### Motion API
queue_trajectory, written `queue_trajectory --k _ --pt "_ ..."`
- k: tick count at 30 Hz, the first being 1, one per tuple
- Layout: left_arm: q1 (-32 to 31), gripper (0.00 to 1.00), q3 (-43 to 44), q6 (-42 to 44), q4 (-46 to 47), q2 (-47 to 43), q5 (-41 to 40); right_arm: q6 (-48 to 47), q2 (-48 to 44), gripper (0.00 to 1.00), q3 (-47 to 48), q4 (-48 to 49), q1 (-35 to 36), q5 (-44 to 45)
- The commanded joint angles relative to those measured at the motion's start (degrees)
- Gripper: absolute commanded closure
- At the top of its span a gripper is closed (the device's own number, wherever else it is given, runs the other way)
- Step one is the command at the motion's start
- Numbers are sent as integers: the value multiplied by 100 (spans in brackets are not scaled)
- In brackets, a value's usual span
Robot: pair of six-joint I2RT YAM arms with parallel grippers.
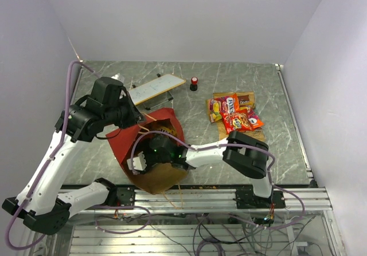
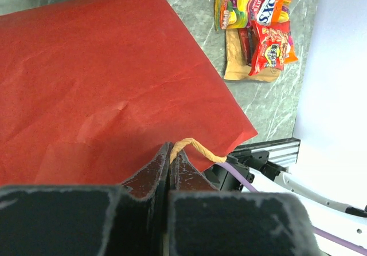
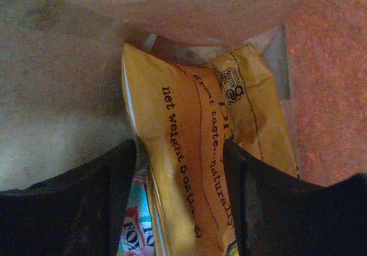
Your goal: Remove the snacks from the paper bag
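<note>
The paper bag lies on its side, red outside, its brown mouth toward the near edge; in the left wrist view its red side fills the upper left of the frame. My left gripper is shut on the bag's tan twisted handle. My right gripper is inside the bag, open, with its jaws standing either side of a yellow snack packet. A multicolour packet lies under it. Several snacks lie in a pile on the table to the right.
A flat white board lies at the back beside the left arm. A small red-and-black cylinder stands just right of it. The aluminium rail runs along the near edge. The pile rests on brown snack packets.
</note>
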Motion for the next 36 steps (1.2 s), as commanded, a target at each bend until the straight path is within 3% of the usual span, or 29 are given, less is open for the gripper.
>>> queue_trajectory --k 1,9,16,24,36 --pt "36 93 313 72 -162 197 -27 -190 95 44 241 136 16 308" --pt "37 93 209 52 -144 144 -193 -102 -154 80 189 232 -17 215" --pt "39 93 274 216 -112 200 -389 378 -1140 99 -243 -63 -15 184" --pt "37 93 209 77 68 16 -357 683 -2449 100 -278 -1670 9 -128" --pt "43 93 126 23 186 -82 -185 2110 -3888 100 -361 -2722 266 -353"
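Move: The right hand is inside the paper bag with its open fingers around the orange packet, whose middle lies about 5 cm to its left, level fore and aft and 2 cm lower. A second orange packet is roughly 4 cm ahead and 8 cm left; the FOX'S packet is some 3 cm back, 4 cm left and a little lower. From the left hand, the orange packet lies about 3 cm back, 8 cm left and 25 cm below. Right hand pinches the orange packet, draws it up some 17 cm, right and back; left keeps the handle. ##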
